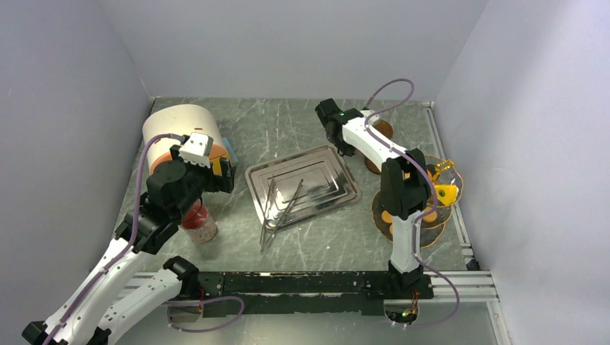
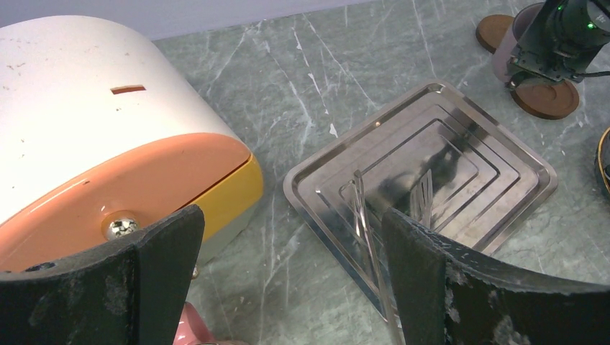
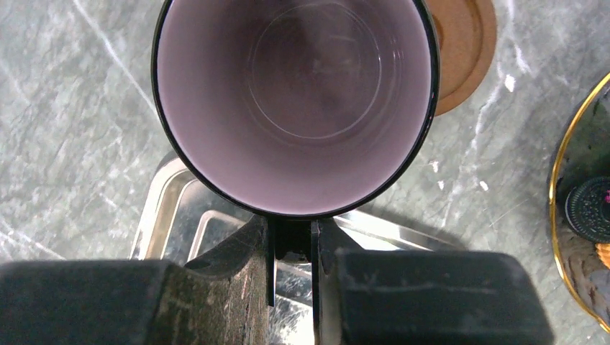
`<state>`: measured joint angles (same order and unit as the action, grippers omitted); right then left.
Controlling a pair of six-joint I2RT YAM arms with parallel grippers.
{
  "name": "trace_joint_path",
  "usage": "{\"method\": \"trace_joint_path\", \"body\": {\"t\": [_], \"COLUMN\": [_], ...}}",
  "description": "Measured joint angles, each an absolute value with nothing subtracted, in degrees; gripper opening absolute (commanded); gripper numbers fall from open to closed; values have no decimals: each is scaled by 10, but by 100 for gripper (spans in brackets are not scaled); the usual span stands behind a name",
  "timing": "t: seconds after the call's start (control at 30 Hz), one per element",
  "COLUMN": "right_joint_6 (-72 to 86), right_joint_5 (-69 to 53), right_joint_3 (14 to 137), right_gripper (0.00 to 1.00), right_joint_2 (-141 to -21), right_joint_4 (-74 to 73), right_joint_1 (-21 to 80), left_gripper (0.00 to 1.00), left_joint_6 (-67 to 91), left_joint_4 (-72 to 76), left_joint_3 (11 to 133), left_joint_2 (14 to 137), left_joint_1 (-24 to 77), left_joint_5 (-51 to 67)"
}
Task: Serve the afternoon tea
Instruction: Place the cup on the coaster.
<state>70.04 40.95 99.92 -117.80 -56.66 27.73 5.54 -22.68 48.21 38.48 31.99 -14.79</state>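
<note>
The pinkish-grey mug (image 3: 295, 108) is empty and seen from above, its dark handle pinched between the fingers of my right gripper (image 3: 293, 233), which is shut on it. From above, the right gripper (image 1: 333, 122) is at the tray's far right corner, beside a brown coaster (image 1: 383, 129). The mug (image 2: 512, 43) also shows in the left wrist view. I cannot tell whether it rests on the table. A black round treat (image 3: 591, 208) lies on a gold-rimmed dark plate (image 3: 568, 180). My left gripper (image 2: 291, 223) hangs open and empty over the table, left of the tray.
A steel tray (image 1: 253, 180) holds metal tongs (image 1: 277, 208). The white bread box (image 1: 180, 126) with an orange-yellow door stands far left. A red-lidded jar (image 1: 199, 223) sits under the left arm. The treat plate (image 1: 378, 208) is at right, with a second coaster (image 1: 372, 167) near it.
</note>
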Motion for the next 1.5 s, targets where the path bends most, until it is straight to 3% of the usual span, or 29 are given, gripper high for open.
{"method": "trace_joint_path", "body": {"t": [0.57, 0.9, 1.5], "right_joint_6": [577, 517, 491], "right_joint_5": [395, 445, 460], "right_joint_3": [945, 1020, 1022], "right_gripper": [0, 0, 0], "right_joint_2": [-1153, -1218, -1254], "right_joint_4": [-401, -377, -346], "right_joint_1": [242, 217, 195], "left_gripper": [97, 97, 98], "left_joint_6": [53, 53, 53], "left_joint_4": [-227, -227, -227], "left_joint_3": [482, 482, 481], "left_joint_2": [385, 385, 381], "left_joint_1": [324, 329, 348], "left_joint_5": [-148, -148, -148]}}
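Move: The right hand holds the cup by its handle. The far coaster lies about 14 cm ahead of this hand, 13 cm to its right and some 10 cm below. The near coaster is only 2 cm ahead and 13 cm right, also on the table, while the tray's middle is roughly 9 cm back and 14 cm left. From the idle left hand, the far coaster is about 33 cm ahead, 53 cm right and 28 cm below. Forward and to the right, about 9 cm and 6 cm in all, the right hand carries the cup towards the far coaster, beyond the near one. It first slips some 2 cm right, then swings forward with a slight rise, and at the end slows and sinks a couple of centimetres. The wrist tilts roughly 10 degrees, and the closed fingers keep their pinch on the handle. ##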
